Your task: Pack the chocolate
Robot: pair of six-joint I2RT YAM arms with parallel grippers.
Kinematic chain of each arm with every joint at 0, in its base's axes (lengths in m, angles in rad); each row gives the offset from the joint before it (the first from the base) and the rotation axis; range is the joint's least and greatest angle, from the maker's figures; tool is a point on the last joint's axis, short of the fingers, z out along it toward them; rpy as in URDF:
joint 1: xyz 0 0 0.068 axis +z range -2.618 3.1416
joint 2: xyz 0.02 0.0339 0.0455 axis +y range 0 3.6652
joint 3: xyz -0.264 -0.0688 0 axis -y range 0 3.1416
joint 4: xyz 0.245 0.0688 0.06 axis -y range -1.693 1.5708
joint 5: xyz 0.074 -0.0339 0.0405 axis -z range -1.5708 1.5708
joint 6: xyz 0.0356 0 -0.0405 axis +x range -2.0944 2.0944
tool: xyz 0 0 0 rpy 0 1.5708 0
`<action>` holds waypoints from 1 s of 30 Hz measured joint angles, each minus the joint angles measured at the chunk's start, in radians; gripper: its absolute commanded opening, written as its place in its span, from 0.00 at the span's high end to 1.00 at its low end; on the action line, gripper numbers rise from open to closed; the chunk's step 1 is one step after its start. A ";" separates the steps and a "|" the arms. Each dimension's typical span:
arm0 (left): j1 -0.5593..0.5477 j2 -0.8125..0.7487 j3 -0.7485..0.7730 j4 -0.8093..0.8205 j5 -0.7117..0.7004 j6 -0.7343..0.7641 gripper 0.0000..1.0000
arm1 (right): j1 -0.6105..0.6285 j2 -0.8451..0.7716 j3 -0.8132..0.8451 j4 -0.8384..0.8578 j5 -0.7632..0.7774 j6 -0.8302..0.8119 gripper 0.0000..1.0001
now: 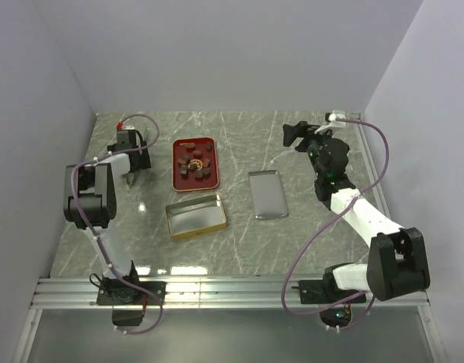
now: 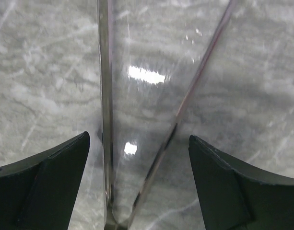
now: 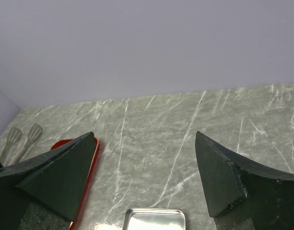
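Several small dark brown chocolate pieces (image 1: 194, 162) lie in the red tray (image 1: 175, 172) at mid-table. In front of the tray sits the open gold tin (image 1: 195, 218), with nothing in it. My left gripper (image 1: 132, 167) points down at the table left of the tray. In its wrist view, the left gripper (image 2: 138, 138) stands open over a pair of metal tongs (image 2: 106, 96), whose two arms lie between the fingers untouched. My right gripper (image 1: 291, 136) hovers at the back right, and in its own view the right gripper (image 3: 145, 135) is open and holds nothing.
A silver lid (image 1: 268, 194) lies flat right of the tin, and the lid's (image 3: 155, 218) near end shows below my right fingers. The tray's red edge (image 3: 92, 160) and the tongs' flat ends (image 3: 23, 140) appear far left there. Purple walls enclose the marble table.
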 measured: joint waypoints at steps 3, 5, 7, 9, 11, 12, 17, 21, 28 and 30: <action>0.000 0.027 0.042 -0.019 -0.009 0.002 0.12 | -0.001 0.000 -0.005 0.010 -0.009 0.002 0.09; 0.000 0.036 0.055 -0.020 -0.008 0.003 0.13 | -0.002 0.000 -0.010 0.015 -0.013 0.004 0.09; 0.000 0.038 0.055 -0.020 -0.008 0.003 0.21 | -0.005 0.001 -0.012 0.016 -0.016 0.005 0.10; 0.000 0.040 0.057 -0.024 -0.007 0.004 0.29 | -0.006 0.001 -0.014 0.018 -0.019 0.005 0.10; 0.000 0.043 0.063 -0.030 -0.007 0.006 0.40 | -0.008 0.001 -0.016 0.021 -0.020 0.008 0.10; -0.001 0.045 0.064 -0.032 -0.006 0.006 0.43 | -0.008 0.001 -0.017 0.021 -0.021 0.008 0.10; -0.003 0.048 0.067 -0.034 -0.011 0.012 0.49 | -0.009 0.002 -0.017 0.024 -0.023 0.009 0.10; -0.012 0.035 0.053 -0.035 -0.027 0.011 0.49 | -0.009 0.003 -0.017 0.024 -0.027 0.011 0.10; -0.060 -0.109 -0.035 -0.084 -0.061 0.010 0.48 | -0.009 0.009 -0.017 0.024 -0.034 0.012 0.11; -0.079 -0.164 -0.047 -0.087 -0.069 0.009 0.48 | -0.009 0.017 -0.017 0.025 -0.039 0.016 0.11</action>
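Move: The tongs lie almost under the left gripper: their middle is about 1 cm ahead and 1 cm below, level sideways, the hinge toward the base and the two arms spreading outward between the open fingers. The chocolate tray is some 26 cm to the right and 3 cm back; the empty box is also about 26 cm right, but 23 cm back. From the right gripper, the tongs are roughly 58 cm left, 3 cm ahead and 27 cm below. Nudge the left gripper about 1 cm forward along the tongs, then hold it there, pointing forward and down, while the fingers close from nearly wide open to about half, pinching the two arms from outside. Keep that grip and lift about 4.5 cm, drawing back some 3 cm and slightly to the right. ##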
